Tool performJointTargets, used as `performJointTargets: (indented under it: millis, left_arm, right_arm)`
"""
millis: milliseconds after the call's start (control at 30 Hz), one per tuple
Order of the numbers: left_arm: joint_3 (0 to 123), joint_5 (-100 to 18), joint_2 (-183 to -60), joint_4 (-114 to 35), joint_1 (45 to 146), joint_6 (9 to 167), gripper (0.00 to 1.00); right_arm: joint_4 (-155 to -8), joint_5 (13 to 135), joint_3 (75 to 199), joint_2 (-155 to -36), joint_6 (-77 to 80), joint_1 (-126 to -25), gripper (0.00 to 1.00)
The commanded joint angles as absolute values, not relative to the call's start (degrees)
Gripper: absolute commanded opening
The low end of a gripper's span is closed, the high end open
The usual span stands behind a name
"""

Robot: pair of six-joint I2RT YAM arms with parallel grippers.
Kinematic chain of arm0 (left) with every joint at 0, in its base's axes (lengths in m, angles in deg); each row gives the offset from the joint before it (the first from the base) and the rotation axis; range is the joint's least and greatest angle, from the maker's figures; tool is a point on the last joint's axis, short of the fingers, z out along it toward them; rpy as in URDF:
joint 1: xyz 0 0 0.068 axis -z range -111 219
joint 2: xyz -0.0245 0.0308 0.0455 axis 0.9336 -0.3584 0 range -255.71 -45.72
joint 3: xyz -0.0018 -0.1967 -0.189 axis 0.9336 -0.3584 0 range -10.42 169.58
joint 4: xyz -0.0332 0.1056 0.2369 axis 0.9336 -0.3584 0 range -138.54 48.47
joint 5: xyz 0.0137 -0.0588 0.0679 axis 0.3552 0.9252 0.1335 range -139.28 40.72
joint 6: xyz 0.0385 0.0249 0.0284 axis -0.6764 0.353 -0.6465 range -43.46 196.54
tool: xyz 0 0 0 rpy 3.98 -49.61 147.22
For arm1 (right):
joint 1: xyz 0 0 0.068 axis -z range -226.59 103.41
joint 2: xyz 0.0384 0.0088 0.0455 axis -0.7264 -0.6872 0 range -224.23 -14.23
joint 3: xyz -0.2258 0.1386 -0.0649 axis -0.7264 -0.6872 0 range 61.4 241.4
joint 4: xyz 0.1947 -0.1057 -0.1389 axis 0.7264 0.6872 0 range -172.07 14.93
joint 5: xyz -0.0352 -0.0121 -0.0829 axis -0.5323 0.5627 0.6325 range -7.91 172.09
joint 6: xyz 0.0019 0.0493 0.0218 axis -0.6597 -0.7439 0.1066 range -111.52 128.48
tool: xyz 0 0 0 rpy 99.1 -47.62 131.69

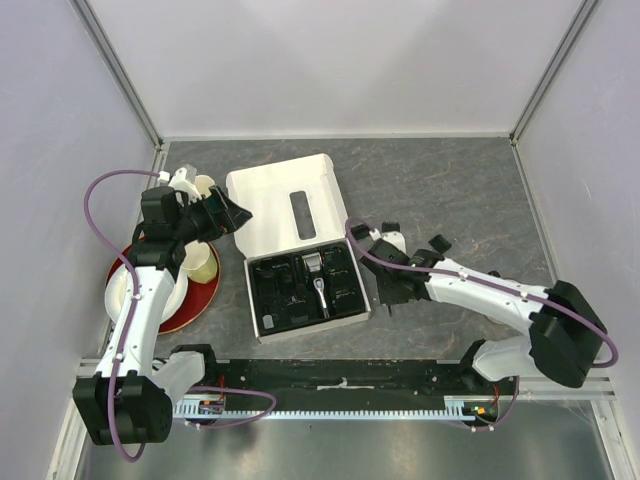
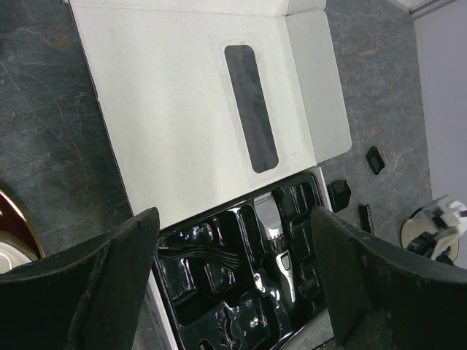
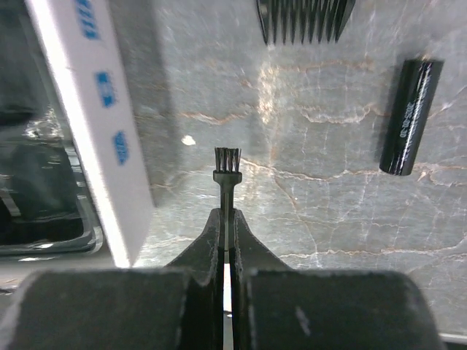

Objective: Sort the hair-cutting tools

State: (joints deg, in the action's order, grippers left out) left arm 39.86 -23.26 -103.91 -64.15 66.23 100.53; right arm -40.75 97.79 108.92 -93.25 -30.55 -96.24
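Observation:
The silver-and-black clipper [image 1: 316,276] [image 2: 276,240] lies in the black tray [image 1: 285,300] of the open white box [image 1: 280,195]. My right gripper [image 3: 227,219] is shut on the handle of a tiny black brush [image 3: 228,162], whose bristles point away just above the table, next to the box's right wall [image 3: 95,109]. In the top view that right gripper [image 1: 386,293] is low beside the tray. Small black comb guards [image 1: 390,230] [image 3: 305,18] and a black cylinder [image 3: 411,117] lie on the table nearby. My left gripper [image 2: 233,219] [image 1: 238,215] hangs open above the box's left side, holding nothing.
A coiled black cable [image 2: 197,255] fills a tray pocket. More black pieces [image 2: 339,194] and a slim stick [image 2: 365,217] lie right of the box. Cream mugs [image 1: 200,262] stand on and behind a red plate [image 1: 205,300] at the left. Walls enclose the table.

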Motion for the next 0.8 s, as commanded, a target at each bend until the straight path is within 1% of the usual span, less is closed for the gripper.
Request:
performJointTargets:
  millis: [0, 200, 333, 400, 600, 767]
  left_arm:
    - [40.64, -21.78, -102.84, -63.24, 66.18, 99.39, 0.91]
    - [40.64, -21.69, -102.84, -63.24, 66.18, 99.57, 0.91]
    - [40.47, -21.25, -102.76, -62.81, 66.18, 99.74, 0.91]
    - [40.46, -21.25, -102.76, -62.89, 66.10, 99.83, 0.91]
    - [40.38, -20.98, -102.93, -62.72, 66.10, 99.92, 0.91]
    - [40.29, -20.98, -102.76, -62.72, 66.10, 100.01, 0.91]
  right_arm:
    - [-38.74, 100.11, 115.09, -88.41, -31.43, -96.25, 0.00]
    - [-41.10, 93.98, 121.60, -87.00, -32.21, -96.42, 0.00]
    - [-49.70, 88.00, 123.00, -87.17, -34.94, -98.44, 0.00]
    - [-53.58, 87.80, 123.88, -88.49, -36.25, -101.15, 0.00]
    - [-58.15, 88.68, 131.44, -99.47, -37.40, -109.94, 0.00]
    - [-63.08, 87.63, 133.90, -107.03, -42.14, -112.94, 0.00]
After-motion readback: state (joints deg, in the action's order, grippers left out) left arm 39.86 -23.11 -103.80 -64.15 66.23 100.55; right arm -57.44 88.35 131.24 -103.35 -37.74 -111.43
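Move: Some 19 cm left of the right hand, 2 cm ahead and 3 cm below, lies the middle of the black tray in the open box. In the tray, the clipper is about 17 cm left and 3 cm ahead of the hand, and the small bottle 28 cm left and 5 cm back. A black tube lies on the table 8 cm right and 4 cm ahead. From the left hand, the tray's middle is about 13 cm right, 17 cm back and 20 cm below. Carrying the small brush, still gripped with its bristles outward, the right hand climbs about 12 cm clear of the table, easing a little forward, then sweeps quickly left, some 21 cm in all, over the box's right wall and the clipper, to above the tray's left part, drawing back slightly as it goes. The wrist rolls about 30 degrees so the fingers slant down to the left; they stay shut. ##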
